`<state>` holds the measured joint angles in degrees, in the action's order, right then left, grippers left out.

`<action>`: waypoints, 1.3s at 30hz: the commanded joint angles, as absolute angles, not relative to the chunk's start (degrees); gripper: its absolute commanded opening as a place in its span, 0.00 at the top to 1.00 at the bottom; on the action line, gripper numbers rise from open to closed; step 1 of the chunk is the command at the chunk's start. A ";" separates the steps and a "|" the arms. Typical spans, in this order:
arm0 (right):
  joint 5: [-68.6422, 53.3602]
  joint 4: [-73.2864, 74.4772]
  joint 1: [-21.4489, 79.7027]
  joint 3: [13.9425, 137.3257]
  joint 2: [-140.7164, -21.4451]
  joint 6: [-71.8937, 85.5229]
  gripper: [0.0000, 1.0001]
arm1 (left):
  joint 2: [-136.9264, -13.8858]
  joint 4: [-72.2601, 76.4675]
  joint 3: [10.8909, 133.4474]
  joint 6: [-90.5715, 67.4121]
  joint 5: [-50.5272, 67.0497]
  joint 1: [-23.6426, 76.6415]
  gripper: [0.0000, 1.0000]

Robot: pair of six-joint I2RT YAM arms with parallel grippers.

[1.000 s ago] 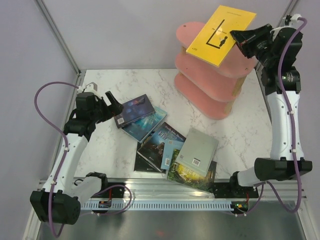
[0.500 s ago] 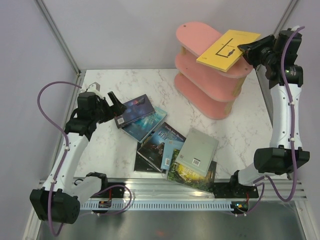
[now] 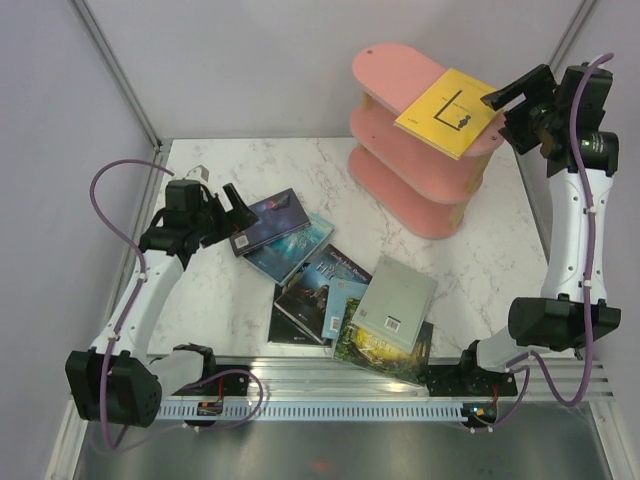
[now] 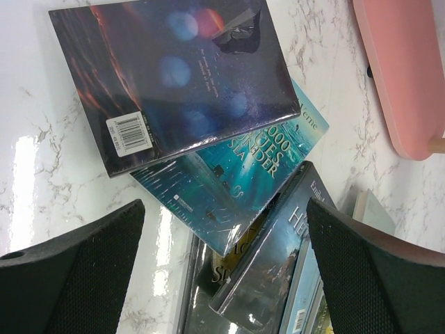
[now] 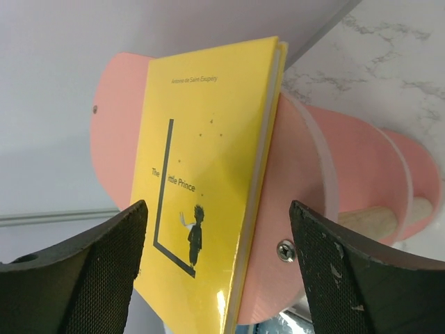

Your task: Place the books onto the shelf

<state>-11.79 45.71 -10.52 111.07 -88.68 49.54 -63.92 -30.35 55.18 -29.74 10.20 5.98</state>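
Note:
The yellow book (image 3: 450, 112) lies flat on the top board of the pink shelf (image 3: 385, 70), its right corner jutting past the rim. My right gripper (image 3: 512, 98) hangs open just off that corner. In the right wrist view its jaws straddle the yellow book (image 5: 201, 174) and the shelf's board (image 5: 306, 202) without touching either. The other books lie in a pile on the marble table: dark purple-blue (image 3: 268, 220), teal (image 3: 292, 250), grey (image 3: 395, 295) and landscape (image 3: 375, 350). My left gripper (image 3: 233, 207) is open beside the purple book (image 4: 174, 76).
The shelf's two lower boards (image 3: 410, 175) carry nothing. A dark-covered book (image 3: 320, 285) and a light blue one (image 3: 348, 300) sit in the middle of the pile. A metal rail (image 3: 320, 385) runs along the near edge; frame posts stand at the back corners.
My right gripper has opened and let go of the yellow book, which has settled flat on the top board. The left gripper has edged slightly towards the purple book.

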 commanded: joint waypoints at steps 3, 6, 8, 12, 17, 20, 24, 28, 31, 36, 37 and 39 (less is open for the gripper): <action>-4.23 59.85 -11.60 112.95 -88.60 41.76 0.12 | -65.65 -29.62 58.89 -30.94 11.60 6.24 0.00; -1.25 62.13 -11.95 111.63 -86.32 39.82 0.12 | -67.05 -29.62 60.11 -30.94 11.60 6.24 0.00; -0.79 62.75 -11.43 111.97 -85.08 38.16 0.14 | -67.85 -29.62 60.29 -30.94 11.60 6.07 0.00; 3.51 64.77 -7.21 114.78 -81.14 34.81 0.14 | -69.78 -29.53 58.63 -30.68 11.69 4.40 0.00; 0.98 64.25 -3.26 109.36 -72.10 34.63 0.15 | -72.07 -27.44 50.47 -34.71 12.80 -5.43 0.00; -2.26 62.85 -2.64 104.35 -67.34 34.81 0.15 | -72.68 -19.10 44.84 -37.09 21.25 -9.31 0.00; -5.53 61.09 -2.02 99.94 -61.97 34.89 0.14 | -75.66 -11.44 40.88 -40.25 24.78 -9.84 0.00; -6.15 61.00 -1.76 99.67 -61.70 33.93 0.11 | -78.39 -0.22 35.34 -46.47 26.10 -10.02 0.00; -5.89 61.17 -1.41 100.72 -62.14 32.96 0.11 | -79.62 5.52 32.00 -49.65 25.93 -10.20 0.00; -5.54 61.00 -1.23 100.29 -62.58 32.17 0.10 | -82.96 10.19 30.50 -50.45 24.08 -10.28 0.00; -5.54 61.08 -1.14 99.94 -62.58 32.08 0.11 | -83.49 11.07 30.24 -50.88 24.00 -10.28 0.00; -5.54 60.91 -0.97 98.97 -62.58 31.91 0.11 | -85.42 14.22 29.36 -52.29 23.21 -10.20 0.00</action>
<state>-5.30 62.17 -1.30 99.63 -63.29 33.45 -82.89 7.11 31.03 -48.77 24.25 -9.96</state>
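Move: The dark purple book lies about 7 cm ahead of the open left hand, 3 cm to its right and 16 cm below. The teal book under it is level with that hand, some 9 cm right and 17 below. From the right hand, the purple book is roughly 47 cm left, 2 back and 38 down, the released yellow book 8 cm left, 2 ahead and 3 below, the grey book 22 back, 14 left and 39 down. The dark purple book's barcode end is what the left hand drops to: after easing forward it swings left and sinks about 15 cm, then edges right and forward, its left side rolling down some 20 degrees, fingers wide. Meanwhile the open right hand leaves the yellow book, dipping and then drawing back some 16 cm over the table towards the grey book. ##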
